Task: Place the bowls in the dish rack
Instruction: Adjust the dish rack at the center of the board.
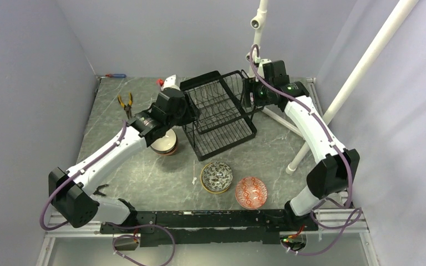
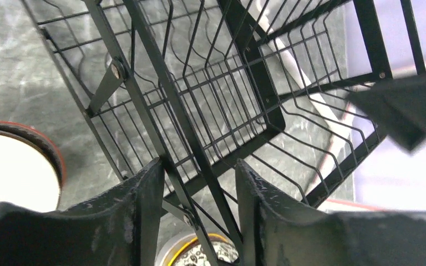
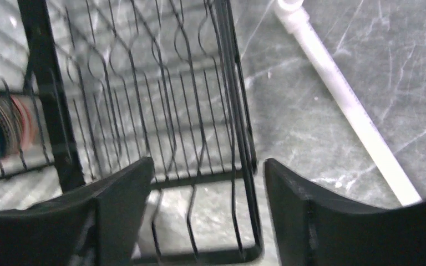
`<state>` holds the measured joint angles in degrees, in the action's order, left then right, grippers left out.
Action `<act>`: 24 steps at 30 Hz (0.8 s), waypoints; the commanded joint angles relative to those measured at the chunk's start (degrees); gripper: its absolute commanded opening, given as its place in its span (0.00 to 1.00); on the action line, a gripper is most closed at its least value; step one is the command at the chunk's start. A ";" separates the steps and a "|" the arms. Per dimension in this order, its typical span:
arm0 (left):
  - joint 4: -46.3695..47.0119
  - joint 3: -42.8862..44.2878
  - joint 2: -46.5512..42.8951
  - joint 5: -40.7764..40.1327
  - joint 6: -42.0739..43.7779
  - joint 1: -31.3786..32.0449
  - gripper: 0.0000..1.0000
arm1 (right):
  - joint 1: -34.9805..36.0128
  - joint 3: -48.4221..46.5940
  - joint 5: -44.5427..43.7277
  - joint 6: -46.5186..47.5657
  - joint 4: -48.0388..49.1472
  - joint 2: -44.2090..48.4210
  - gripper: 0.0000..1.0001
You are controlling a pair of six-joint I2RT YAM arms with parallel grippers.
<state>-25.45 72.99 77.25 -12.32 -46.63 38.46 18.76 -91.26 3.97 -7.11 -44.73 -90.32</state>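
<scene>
The black wire dish rack (image 1: 219,113) stands mid-table, with no bowl showing in it. Three bowls sit on the table: a brown one with a cream inside (image 1: 165,143), a yellow-rimmed patterned one (image 1: 217,177) and a red-patterned one (image 1: 250,192). My left gripper (image 1: 187,111) is at the rack's left side. In the left wrist view my left gripper (image 2: 198,163) has the rack's crossed frame bars (image 2: 184,138) between its jaws, nearer the left finger. My right gripper (image 1: 248,95) is at the rack's far right. My right gripper (image 3: 207,162) stands open astride the side wall (image 3: 230,111).
Orange-handled pliers (image 1: 125,102) lie left of the rack, and a blue-handled tool (image 1: 115,75) lies at the back left. The white pipe stand (image 1: 360,72) leans across the right side, its base pipe (image 3: 344,100) close behind my right gripper. Walls enclose the table.
</scene>
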 commanded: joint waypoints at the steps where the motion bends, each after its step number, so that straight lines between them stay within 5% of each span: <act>1: 6.84 2.02 -0.09 15.21 5.37 6.63 0.61 | 0.14 -4.69 -4.95 -3.16 8.50 -1.94 0.85; 3: 5.62 1.77 -0.85 13.28 5.58 6.63 0.77 | 0.14 -4.57 -6.83 -3.67 8.08 -0.79 0.98; 8: 1.37 1.59 -3.01 8.35 7.36 6.63 0.93 | -0.23 -2.00 -8.14 -4.68 8.75 4.26 1.00; 24: -10.19 -0.36 -11.53 -5.48 10.05 4.76 0.94 | -0.35 22.39 0.98 -13.47 13.56 29.88 1.00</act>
<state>-32.99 73.32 69.47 -12.03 -36.07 44.84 18.41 -73.91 1.54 -16.88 -34.39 -63.09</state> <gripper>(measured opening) 0.940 0.994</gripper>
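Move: Both hands are at the dish rack's upper rails, its middle some 8 cm below them: about 9 cm right of the left hand and level with it, and about 9 cm left of the right hand and 6 cm back. From the left hand the stacked white-topped bowls stand roughly 10 cm left, 9 cm back, and the flower-patterned bowl about 8 cm right, 22 cm back, both far below. The white pipe lies some 12 cm right of the right hand, 7 cm back. Back and to the right by about 5 cm each, the left hand opens wide and lets go of the rack's left upper rail, turning clockwise, then returns left while rising slightly. The right hand opens fully, comes free of the right-end rail with a short push forward, then lifts and draws back some 10 cm, its fingers tipping up. ##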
